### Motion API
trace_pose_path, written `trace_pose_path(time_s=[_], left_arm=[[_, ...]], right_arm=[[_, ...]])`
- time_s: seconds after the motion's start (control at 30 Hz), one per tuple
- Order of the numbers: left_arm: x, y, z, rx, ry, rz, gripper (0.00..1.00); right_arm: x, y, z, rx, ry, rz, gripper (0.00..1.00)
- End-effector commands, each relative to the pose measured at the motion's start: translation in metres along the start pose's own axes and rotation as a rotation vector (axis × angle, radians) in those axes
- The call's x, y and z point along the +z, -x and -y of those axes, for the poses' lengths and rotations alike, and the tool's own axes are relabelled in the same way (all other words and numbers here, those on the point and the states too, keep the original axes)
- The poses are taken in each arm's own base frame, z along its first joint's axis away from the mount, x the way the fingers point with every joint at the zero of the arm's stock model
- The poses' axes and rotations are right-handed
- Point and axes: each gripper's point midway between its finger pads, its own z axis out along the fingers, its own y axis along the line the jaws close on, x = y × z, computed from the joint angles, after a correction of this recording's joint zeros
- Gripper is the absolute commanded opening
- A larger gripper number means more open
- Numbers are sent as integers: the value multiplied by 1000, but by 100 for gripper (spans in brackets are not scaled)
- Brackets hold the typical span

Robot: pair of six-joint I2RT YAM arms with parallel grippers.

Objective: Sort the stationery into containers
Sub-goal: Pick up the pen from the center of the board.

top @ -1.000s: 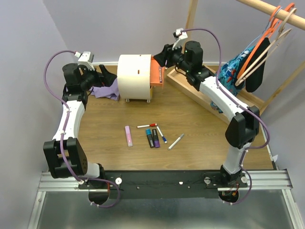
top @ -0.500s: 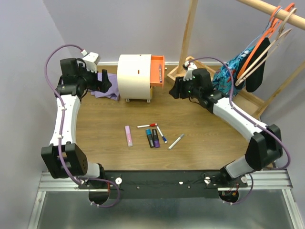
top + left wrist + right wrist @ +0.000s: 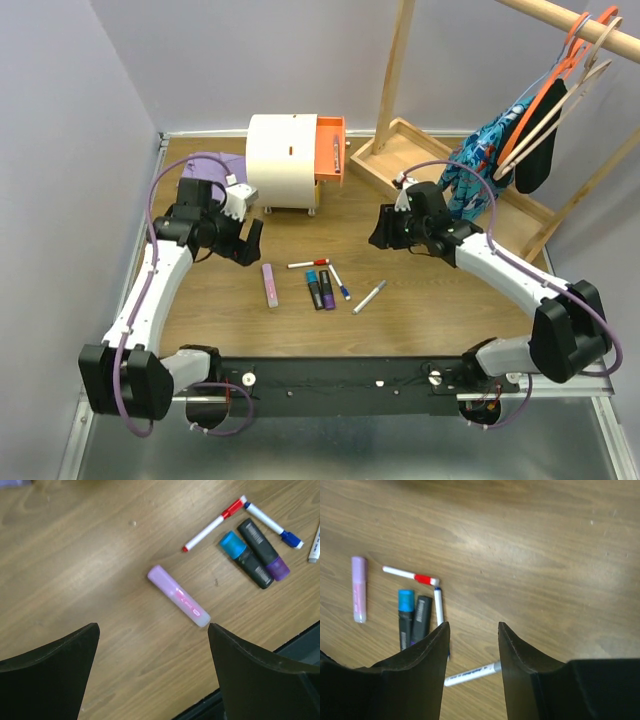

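On the wooden table lie a pink bar (image 3: 270,285), a red-capped pen (image 3: 308,263), two stubby markers (image 3: 320,290), a blue-capped pen (image 3: 340,282) and a grey-capped pen (image 3: 369,297). The cream chest (image 3: 283,160) stands at the back with one orange drawer (image 3: 330,148) pulled out. My left gripper (image 3: 245,240) hovers open just left of the pink bar (image 3: 178,596), which lies ahead of its fingertips (image 3: 212,630). My right gripper (image 3: 378,232) hangs open and empty to the right of the pens, above the grey-capped pen (image 3: 470,674).
A clothes rack with a flat wooden tray (image 3: 400,160) and hangers with clothes (image 3: 500,150) fills the back right. A purple cloth (image 3: 215,163) lies left of the chest. The black rail runs along the near edge.
Both arms have swung from the back of the table toward the middle. The right gripper left the open drawer; the left one came down beside the pink bar.
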Motion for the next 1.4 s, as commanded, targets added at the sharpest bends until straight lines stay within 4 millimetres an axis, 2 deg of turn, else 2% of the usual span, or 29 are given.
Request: trace_pose_path(time_s=[0.0,0.03,0.07,0.1,0.17,0.2,0.3,0.4,0.57,0.77,0.93,1.0,1.13,1.17,1.27,1.3,1.37], left_arm=[[3,-11,-4,-146,99,83,99],[4,-18,-4,-173,114,93,99],[5,-18,-6,-188,130,111,99],[5,-13,-7,-186,139,148,99],[3,-18,-6,-211,154,190,99],[2,-13,-10,-212,176,229,99],[-8,-9,-16,-241,219,311,99],[-21,-9,-22,-310,256,360,99],[-39,-9,-27,-372,295,404,99],[-47,6,-32,-368,311,463,99],[-48,17,-42,-393,327,456,99],[-56,29,-46,-387,344,480,99],[-79,40,-74,-415,500,533,99],[-87,44,-79,-417,535,550,99],[-107,45,-100,-428,661,583,99],[-111,45,-104,-412,687,587,99],[-122,45,-113,-402,742,617,99]], right_arm=[[8,-37,-11,5,-14,-120,50],[11,-42,-16,-15,-13,-134,50],[17,-50,-19,-39,-24,-161,50],[21,-61,-31,-74,-9,-189,50],[26,-72,-36,-94,-25,-216,50],[31,-84,-39,-109,-26,-250,50],[39,-97,-36,-98,-61,-298,50],[47,-99,-35,-93,-85,-321,50],[67,-96,-47,-128,-86,-330,50],[81,-104,-55,-153,-83,-358,50],[89,-119,-48,-159,-117,-408,50],[91,-125,-47,-178,-121,-429,50],[96,-139,-38,-221,-164,-471,49],[97,-142,-38,-235,-163,-480,47],[97,-152,-34,-265,-175,-508,26],[96,-152,-33,-266,-179,-510,17],[89,-142,-36,-287,-174,-496,10]])
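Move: The pen to pick up, white with a blue cap, lies on the table some 9 cm left and 6 cm back of the right hand, about 12 cm below it. The purple-capped marker lies some 3 cm farther left and 2 cm nearer the base than the pen; the red pen is 8 cm left and 4 cm ahead of it; the white marker 7 cm right and 4 cm back of it. From the left hand the pen is about 20 cm right, 3 cm back, 16 cm down. The half-open right hand sinks about 12 cm while travelling some 10 cm left and 5 cm back to the blue-capped pen, its fingers tipping steeper and turning a little counter-clockwise, and only once down beside the purple-capped marker does it close them on the pen's white barrel. The empty left hand, wide open, first dips slightly back, then clears off left and up by about 9 and 8 cm, edging forward late and turning some 40 degrees counter-clockwise. ##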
